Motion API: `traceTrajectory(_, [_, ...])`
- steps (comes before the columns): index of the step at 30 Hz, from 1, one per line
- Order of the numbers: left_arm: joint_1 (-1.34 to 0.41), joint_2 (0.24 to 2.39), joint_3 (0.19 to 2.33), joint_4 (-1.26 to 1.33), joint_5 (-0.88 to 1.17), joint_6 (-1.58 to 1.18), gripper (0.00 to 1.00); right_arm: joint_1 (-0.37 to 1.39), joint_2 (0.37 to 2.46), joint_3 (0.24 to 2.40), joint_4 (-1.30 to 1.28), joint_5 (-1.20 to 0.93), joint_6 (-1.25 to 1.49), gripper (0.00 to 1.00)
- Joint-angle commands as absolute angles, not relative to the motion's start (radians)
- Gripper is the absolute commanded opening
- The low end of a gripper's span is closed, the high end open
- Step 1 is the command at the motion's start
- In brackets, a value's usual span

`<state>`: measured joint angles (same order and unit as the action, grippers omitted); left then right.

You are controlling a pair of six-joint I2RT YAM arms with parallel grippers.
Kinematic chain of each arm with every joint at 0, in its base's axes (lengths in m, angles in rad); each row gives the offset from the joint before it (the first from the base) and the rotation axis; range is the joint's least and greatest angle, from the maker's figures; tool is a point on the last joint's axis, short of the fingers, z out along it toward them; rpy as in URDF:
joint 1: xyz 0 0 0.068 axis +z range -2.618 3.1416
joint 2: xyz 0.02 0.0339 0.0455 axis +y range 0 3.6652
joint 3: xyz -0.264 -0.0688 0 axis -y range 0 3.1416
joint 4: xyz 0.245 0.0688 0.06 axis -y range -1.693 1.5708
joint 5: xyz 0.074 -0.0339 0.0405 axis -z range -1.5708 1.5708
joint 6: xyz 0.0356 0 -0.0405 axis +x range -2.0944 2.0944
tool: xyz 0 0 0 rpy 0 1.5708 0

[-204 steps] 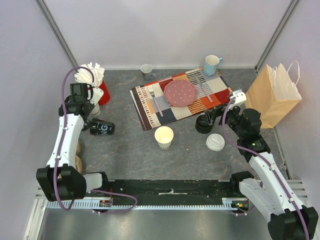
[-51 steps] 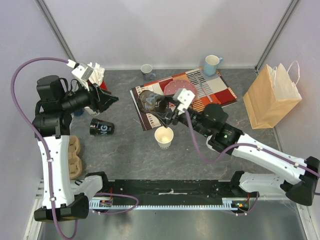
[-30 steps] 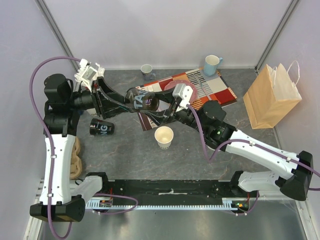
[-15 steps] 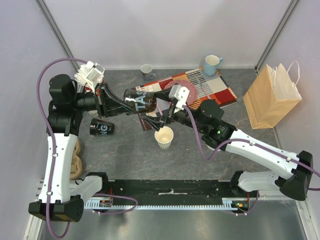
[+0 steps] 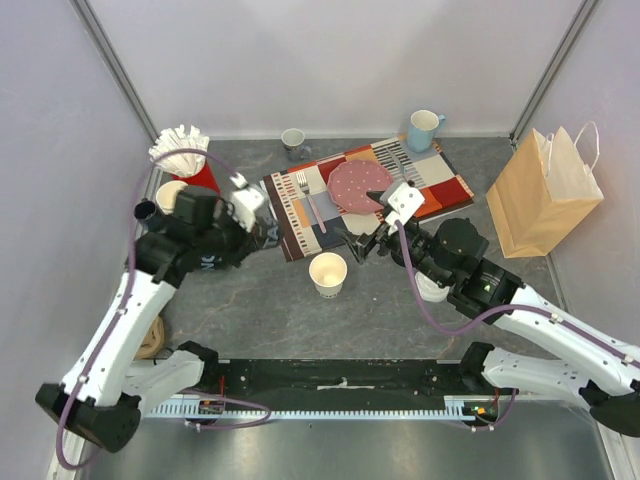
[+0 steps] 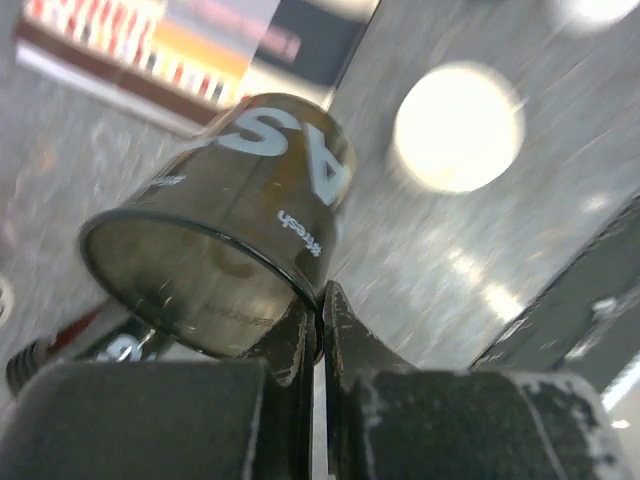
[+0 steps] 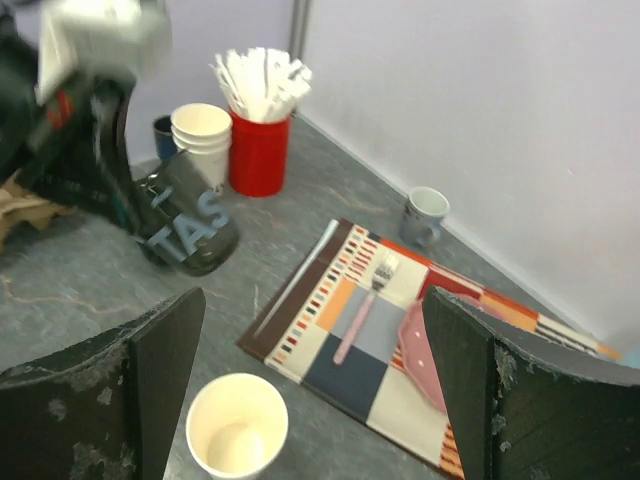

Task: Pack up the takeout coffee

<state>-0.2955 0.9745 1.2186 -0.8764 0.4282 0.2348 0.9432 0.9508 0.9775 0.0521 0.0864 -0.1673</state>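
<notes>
My left gripper [image 6: 321,322] is shut on the rim of a black plastic cup [image 6: 235,240] with white letters. The cup has no lid and hangs tilted, mouth towards the camera. It also shows in the right wrist view [image 7: 190,228]. In the top view the left gripper [image 5: 258,228] is left of the placemat and the cup is mostly hidden under it. A cream-white cup [image 5: 328,272], upright and lidless, stands mid-table and shows in the right wrist view [image 7: 237,437]. My right gripper [image 5: 365,245] is open and empty just right of it. A white lid [image 5: 432,288] lies partly under the right arm.
A patterned placemat [image 5: 300,215] holds a pink plate [image 5: 361,185] and fork. A brown paper bag [image 5: 545,195] stands at the right. A blue mug [image 5: 423,130] and grey mug [image 5: 293,140] stand at the back. A red holder [image 5: 205,177] and stacked cups [image 5: 172,193] are back left.
Both grippers held the black cup in the air between them. Now the right gripper has let go and drawn back right, and the left arm has lowered with the cup.
</notes>
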Motion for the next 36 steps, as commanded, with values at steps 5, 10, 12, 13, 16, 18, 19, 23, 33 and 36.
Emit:
traceTrajectory(5, [-0.655,1.071,0.999,-0.933,-0.27,0.41,0.02,0.936,0.893,0.948,-0.026,0.19,-0.204,0.98])
traceTrajectory(10, [-0.729,1.089,0.933,-0.867,-0.213,0.414,0.02,0.936,0.873,0.924,-0.028,0.195,-0.201,0.98])
traceTrajectory(12, [-0.767,1.098,0.899,-0.845,-0.219,0.433,0.02,0.934,0.862,0.916,-0.031,0.193,-0.202,0.98])
traceTrajectory(13, [-0.782,1.104,0.89,-0.845,-0.21,0.44,0.02,0.933,0.858,0.916,-0.031,0.19,-0.202,0.98])
traceTrajectory(16, [-0.848,1.129,0.871,-0.86,-0.143,0.468,0.02,0.934,0.85,0.914,-0.029,0.183,-0.206,0.98])
traceTrajectory(18, [-0.882,1.169,0.874,-0.871,-0.141,0.48,0.02,0.934,0.85,0.914,-0.028,0.178,-0.204,0.98])
traceTrajectory(19, [-0.893,1.184,0.874,-0.874,-0.149,0.486,0.02,0.934,0.85,0.914,-0.029,0.178,-0.206,0.98])
traceTrajectory(23, [-0.94,1.219,0.877,-0.874,-0.176,0.511,0.03,0.936,0.842,0.904,-0.029,0.173,-0.196,0.98])
traceTrajectory(33, [-0.957,1.229,0.914,-0.884,-0.198,0.531,0.44,0.934,0.83,0.893,-0.026,0.155,-0.187,0.98])
traceTrajectory(36, [-0.957,1.2,0.946,-0.906,-0.201,0.528,0.54,0.934,0.828,0.894,-0.026,0.152,-0.187,0.98])
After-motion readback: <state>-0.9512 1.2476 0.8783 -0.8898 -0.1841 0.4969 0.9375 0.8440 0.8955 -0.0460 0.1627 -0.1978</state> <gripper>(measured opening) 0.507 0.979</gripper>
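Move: The left hand holds the dark cup by its rim; its bare table spot lies about 28 cm below, 3 cm back and 4 cm right. The paper cup stands 16 cm to the hand's right and 3 cm back, 22 cm below; the lying tumbler is 10 cm left, 4 cm ahead, 25 cm below. From the empty right hand, the spot is roughly 21 cm left, 3 cm back and 38 cm below. Left hand lowers the dark cup some 19 cm and back, tilting it upright, then opens; right eases left-down. ##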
